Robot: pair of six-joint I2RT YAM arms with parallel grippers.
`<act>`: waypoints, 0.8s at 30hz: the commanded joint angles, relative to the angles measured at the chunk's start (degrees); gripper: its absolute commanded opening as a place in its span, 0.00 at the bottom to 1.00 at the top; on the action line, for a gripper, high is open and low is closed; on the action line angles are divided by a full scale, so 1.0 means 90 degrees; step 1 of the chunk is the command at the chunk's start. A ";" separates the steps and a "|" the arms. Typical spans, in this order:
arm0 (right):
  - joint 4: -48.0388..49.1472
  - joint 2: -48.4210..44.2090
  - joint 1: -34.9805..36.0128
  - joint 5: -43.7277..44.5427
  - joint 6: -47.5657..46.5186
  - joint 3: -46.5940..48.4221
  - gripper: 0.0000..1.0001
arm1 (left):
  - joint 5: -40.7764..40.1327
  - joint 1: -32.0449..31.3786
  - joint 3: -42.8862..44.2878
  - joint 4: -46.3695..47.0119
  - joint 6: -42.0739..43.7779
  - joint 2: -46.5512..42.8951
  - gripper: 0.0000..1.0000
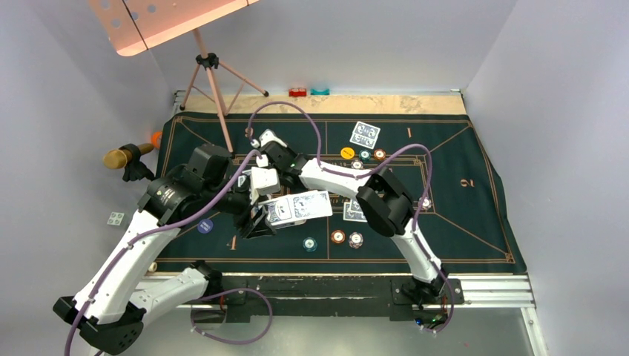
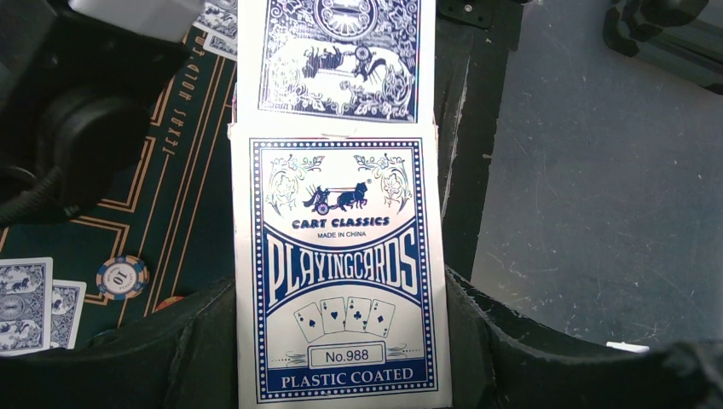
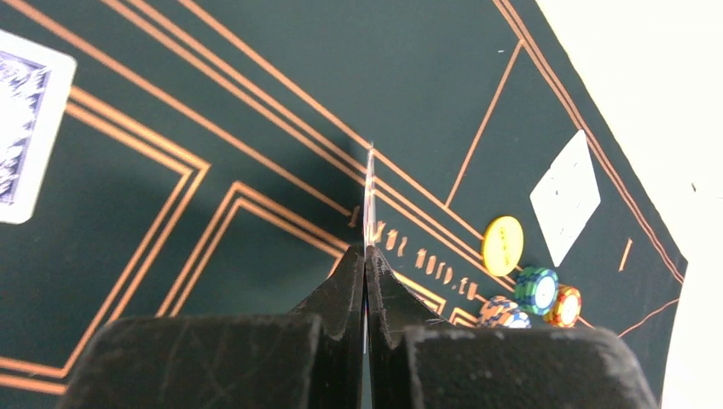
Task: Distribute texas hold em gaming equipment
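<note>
My left gripper (image 2: 341, 341) (image 1: 261, 216) is holding a blue-and-white playing card box (image 2: 341, 281) (image 1: 297, 208), held above the mat's near left. A patterned card back (image 2: 339, 60) sticks out past the box's far end. My right gripper (image 3: 367, 256) (image 1: 261, 159) is shut on one playing card (image 3: 368, 196), seen edge-on over the mat. On the felt lie face-down cards (image 1: 364, 134) (image 1: 354, 211) (image 3: 26, 128), a yellow disc (image 3: 502, 245) (image 1: 346, 152), a blue disc (image 1: 205, 225), and striped chips (image 1: 309, 243) (image 1: 338, 236) (image 3: 535, 290) (image 2: 122, 277).
The green gold-lined mat (image 1: 460, 222) covers the table. A tripod stand (image 1: 211, 74) rises at the back left, with a brown-headed tool (image 1: 126, 156) beside the mat's left edge. Small red (image 1: 297, 92) and teal (image 1: 320, 91) blocks sit at the back edge.
</note>
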 commanded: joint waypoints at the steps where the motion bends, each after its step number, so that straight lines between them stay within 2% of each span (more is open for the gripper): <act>1: 0.0015 0.0132 0.0112 -0.0112 0.0280 -0.0105 0.00 | 0.0186 0.0065 0.0289 0.0141 0.0084 -0.0069 0.00; 10: -0.0125 0.0220 0.0284 -0.0572 0.0494 -0.0284 0.02 | 0.0156 0.0060 0.0296 0.0149 0.0090 -0.0063 0.00; 15: -0.0221 0.0233 0.0282 -0.0915 0.0674 -0.0358 0.24 | 0.0136 0.0062 0.0306 0.0161 0.0101 -0.0049 0.00; 20: -0.0035 0.0136 0.0276 -0.1147 0.0660 -0.0572 0.37 | 0.0074 0.0056 0.0327 0.0151 0.0087 -0.0047 0.00; 24: -0.0041 0.0082 0.0210 -0.1307 0.0678 -0.0643 0.40 | 0.0057 0.0056 0.0343 0.0142 0.0081 -0.0059 0.00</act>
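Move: My right hand holds one card edgewise; its place, the second outlined space from the left in the middle row, lies almost under it, some 3 cm back, 1 cm left and 8 cm below. The yellow disc is about 7 cm ahead and 14 cm right, the blue-white chips 8 cm back and 12 cm left, all at table height. From my left hand that space lies roughly 24 cm ahead, 12 cm right and 25 cm down. I lower my right hand about 6 cm onto the second outlined space while drawing it back some 4 cm and a little left, tipping the fingers about 10 degrees further down. Two thirds of the way down I begin opening my fingers to let go of the card, and keep sinking as they part to under half open. My left hand stays put, still holding the open card box. ##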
